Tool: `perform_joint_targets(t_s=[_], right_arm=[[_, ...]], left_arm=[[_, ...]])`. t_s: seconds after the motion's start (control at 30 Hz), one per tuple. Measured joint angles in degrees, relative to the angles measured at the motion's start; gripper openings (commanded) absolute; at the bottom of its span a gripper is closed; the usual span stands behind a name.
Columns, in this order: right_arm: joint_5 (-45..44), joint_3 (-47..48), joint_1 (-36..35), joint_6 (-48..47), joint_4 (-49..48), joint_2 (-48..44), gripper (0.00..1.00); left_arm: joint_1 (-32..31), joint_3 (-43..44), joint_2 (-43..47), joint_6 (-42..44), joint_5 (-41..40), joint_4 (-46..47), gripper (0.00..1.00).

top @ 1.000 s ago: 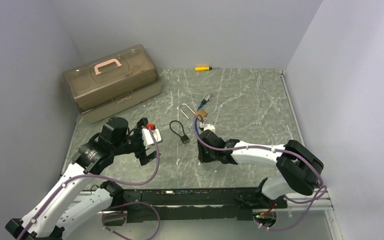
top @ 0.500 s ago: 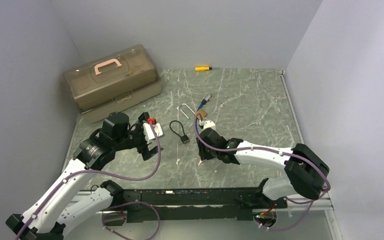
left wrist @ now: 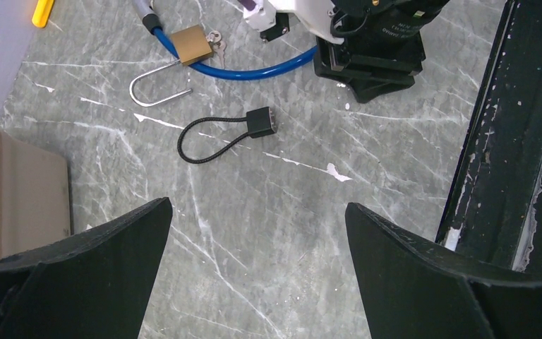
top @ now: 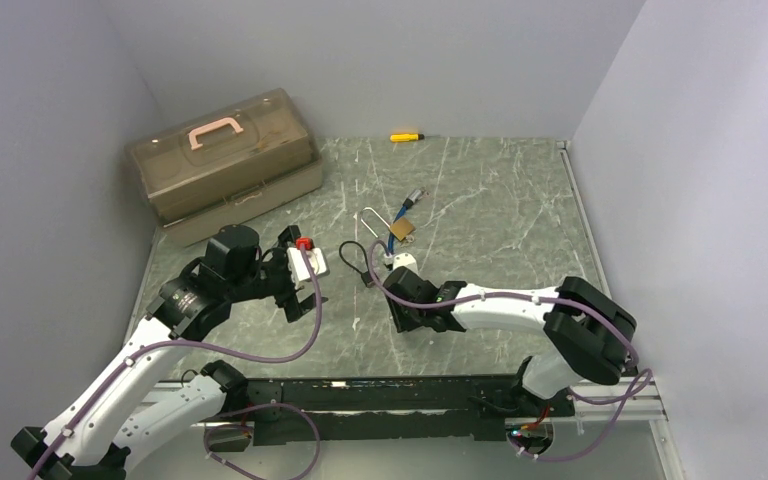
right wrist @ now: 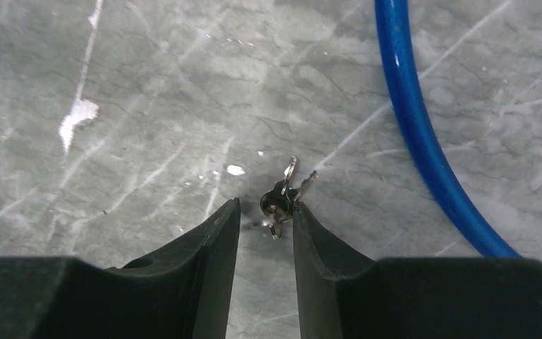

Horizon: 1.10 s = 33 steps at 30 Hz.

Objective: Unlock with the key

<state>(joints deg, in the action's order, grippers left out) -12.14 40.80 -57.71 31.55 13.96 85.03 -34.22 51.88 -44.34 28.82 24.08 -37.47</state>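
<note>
A small silver key on a ring (right wrist: 280, 203) lies on the marble tabletop. It sits at the tips of my right gripper (right wrist: 266, 205), against the right fingertip (right wrist: 300, 215), with a gap to the left one. The jaws stand narrowly open. In the top view, my right gripper (top: 390, 265) is low in front of the brass padlock (top: 402, 230), right of the black cable lock (top: 360, 265). The padlock (left wrist: 190, 44) lies on a blue cable (left wrist: 254, 70), small keys beside it. My left gripper (left wrist: 257, 205) hovers wide open and empty, short of the cable lock (left wrist: 261, 121).
A translucent brown toolbox (top: 225, 165) with a pink handle stands at the back left. A yellow screwdriver (top: 405, 136) lies by the back wall. A bare steel shackle (top: 370, 222) lies left of the padlock. The black base rail (left wrist: 508, 141) runs along the near edge.
My right gripper has turned a little but barely moved from its place. The left arm edged slightly forward early on, then held still, jaws unchanged.
</note>
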Motion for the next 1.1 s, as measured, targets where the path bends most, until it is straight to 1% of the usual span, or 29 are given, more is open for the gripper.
perform_joint_targets(t_s=[0.07,0.23,0.33,0.57,0.73,0.83,0.97,1.1], right_arm=[[-0.8,0.7,-0.4,0.0,-0.3,0.7,0.29],[-2.5,1.3,-0.9,-0.1,-0.3,1.6,0.10],[-3.5,1.5,-1.0,-0.5,-0.3,1.6,0.01],[-4.3,1.3,-1.1,-2.6,-1.7,0.6,0.00],[-3.3,0.1,-1.1,-5.6,-2.3,-3.8,0.00],[-0.7,-0.8,-1.1,-7.7,-4.0,-8.5,0.00],[5.9,-1.5,-1.1,-10.3,-5.5,-17.3,0.00],[11.6,0.2,-1.1,-12.2,-4.6,-23.2,0.00]], left_arm=[[0.0,0.0,0.1,0.0,0.0,0.0,0.99],[0.0,0.0,0.4,0.0,0.0,0.0,0.99],[0.0,0.0,0.4,-0.2,0.1,0.0,0.99],[-0.1,0.0,1.0,-0.5,0.5,-0.1,1.00],[-0.8,-2.6,2.4,1.4,2.0,0.3,0.99],[-0.9,-4.9,2.7,1.7,4.6,1.2,0.99],[-0.9,-6.7,1.5,1.6,9.6,4.7,1.00],[-0.9,-7.2,0.4,0.9,15.1,8.4,0.99]])
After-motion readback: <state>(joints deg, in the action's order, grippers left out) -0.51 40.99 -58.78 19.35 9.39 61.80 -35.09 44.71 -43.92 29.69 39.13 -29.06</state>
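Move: The key stands on the table almost between the right fingertips: about 1 cm ahead, level left to right, and 1 cm below. From the right hand, the black cable lock's body lies roughly 9 cm ahead and 7 cm to the left, and the nearest bend of the blue cable some 7 cm ahead and 4 cm to the right. From the left hand, the key lies about 16 cm to the right, 1 cm ahead and 23 cm below. Ease the right gripper about a centimetre forward while shutting its part-open fingers to pinch the key, then lift some 14 cm off the table, speeding up and drifting about 4 cm left as the fingers swing up towards the left. Late on, bring the wide-open left gripper a few centimetres right and back, turning it about 15 degrees clockwise. ##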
